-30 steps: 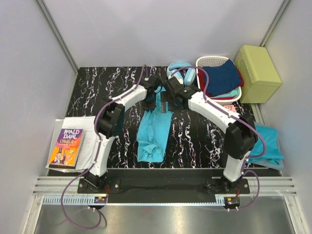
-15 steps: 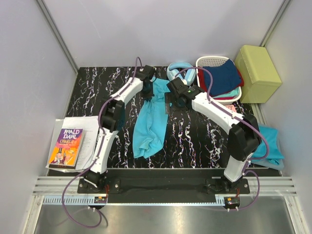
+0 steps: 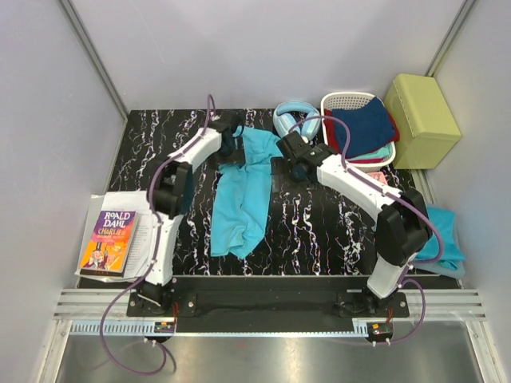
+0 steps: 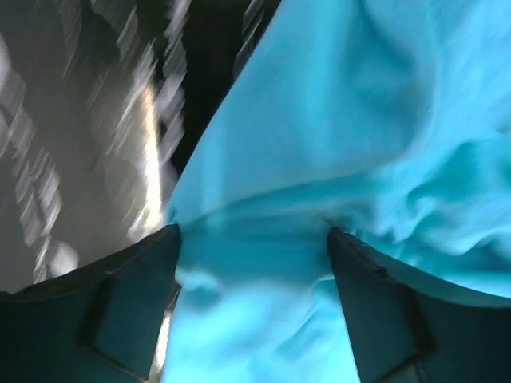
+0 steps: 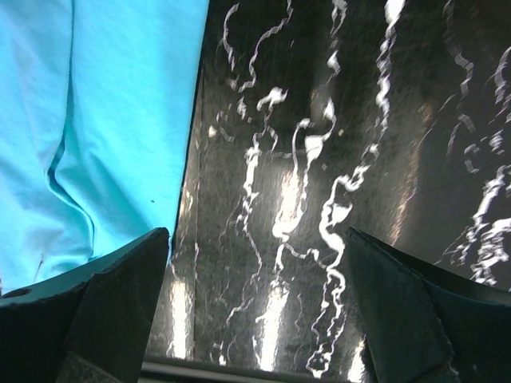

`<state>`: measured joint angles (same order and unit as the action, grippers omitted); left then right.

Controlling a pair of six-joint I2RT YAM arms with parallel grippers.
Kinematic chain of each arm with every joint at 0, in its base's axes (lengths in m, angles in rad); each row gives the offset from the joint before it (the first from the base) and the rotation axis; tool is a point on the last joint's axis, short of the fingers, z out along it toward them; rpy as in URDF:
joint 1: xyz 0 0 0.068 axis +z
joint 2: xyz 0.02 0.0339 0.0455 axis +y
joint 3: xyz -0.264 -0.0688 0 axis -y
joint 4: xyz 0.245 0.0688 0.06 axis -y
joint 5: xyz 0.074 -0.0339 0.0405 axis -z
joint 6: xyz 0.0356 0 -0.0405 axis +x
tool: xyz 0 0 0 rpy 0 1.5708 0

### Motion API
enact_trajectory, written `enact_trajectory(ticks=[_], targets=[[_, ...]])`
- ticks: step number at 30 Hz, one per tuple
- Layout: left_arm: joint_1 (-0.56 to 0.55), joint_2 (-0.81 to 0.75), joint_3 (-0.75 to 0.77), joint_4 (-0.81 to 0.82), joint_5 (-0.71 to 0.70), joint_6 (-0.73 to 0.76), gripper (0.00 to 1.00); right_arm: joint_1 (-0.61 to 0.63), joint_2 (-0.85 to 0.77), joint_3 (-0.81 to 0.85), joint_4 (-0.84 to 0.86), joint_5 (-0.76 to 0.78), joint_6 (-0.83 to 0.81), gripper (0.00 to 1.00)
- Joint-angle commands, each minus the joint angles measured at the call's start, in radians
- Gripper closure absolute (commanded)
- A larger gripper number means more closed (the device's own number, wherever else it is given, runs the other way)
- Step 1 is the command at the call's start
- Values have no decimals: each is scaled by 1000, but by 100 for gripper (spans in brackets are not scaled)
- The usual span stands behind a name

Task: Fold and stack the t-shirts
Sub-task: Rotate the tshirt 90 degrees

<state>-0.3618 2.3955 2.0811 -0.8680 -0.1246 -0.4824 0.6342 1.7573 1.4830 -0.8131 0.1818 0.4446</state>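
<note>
A turquoise t-shirt (image 3: 243,195) lies lengthwise in the middle of the black marbled table (image 3: 152,155), crumpled, with its far end spread wider. My left gripper (image 3: 232,150) sits at that far end, on the shirt's left edge. In the left wrist view the left gripper (image 4: 254,239) stands open, with the shirt's cloth (image 4: 351,120) lying between and under its fingers. My right gripper (image 3: 281,163) hovers just right of the shirt. Seen from the right wrist, the right gripper (image 5: 257,239) is open over bare table, with the shirt's edge (image 5: 120,136) to its left. Another turquoise t-shirt (image 3: 444,235) lies on the table's right side.
A white basket (image 3: 342,101) holding dark blue and red clothes stands at the back right, with pale blue headphones (image 3: 294,118) next to it. A yellow-green box (image 3: 421,120) sits beyond the basket. A book (image 3: 108,238) on papers lies at the left edge.
The left gripper carried the shirt's far end toward the back left, then opened. The shirt's top now lies spread wider. The right gripper drew slightly away to the right.
</note>
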Motion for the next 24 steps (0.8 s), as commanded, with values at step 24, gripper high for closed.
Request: enact_trajectory(ticks=[24], targets=[[-40, -506, -473, 75, -130, 34, 24, 206, -173, -319, 135, -61, 155, 1]])
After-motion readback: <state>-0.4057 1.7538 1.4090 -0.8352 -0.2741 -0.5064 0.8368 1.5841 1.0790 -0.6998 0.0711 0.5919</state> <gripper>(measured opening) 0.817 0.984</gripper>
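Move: The t-shirt is a long strip on the table. Its middle lies about 12 cm back and 3 cm right of my left hand, some 2 cm below; its near end is roughly 30 cm back, 1 cm right. From my right hand the middle is about 10 cm left, 2 cm ahead, 12 cm down. The headphones sit some 26 cm ahead and 4 cm right of my right hand, the basket 24 cm ahead and 20 cm right. With fingers already wide open, I whip my left hand back about 15 cm, up off the t-shirt and somewhat left, then begin easing it down and slightly forward. My empty, open right hand swings back some 12 cm and down alongside the shirt's right edge towards its near end, rising a little at the last while its fingers tip nearer to vertical. ##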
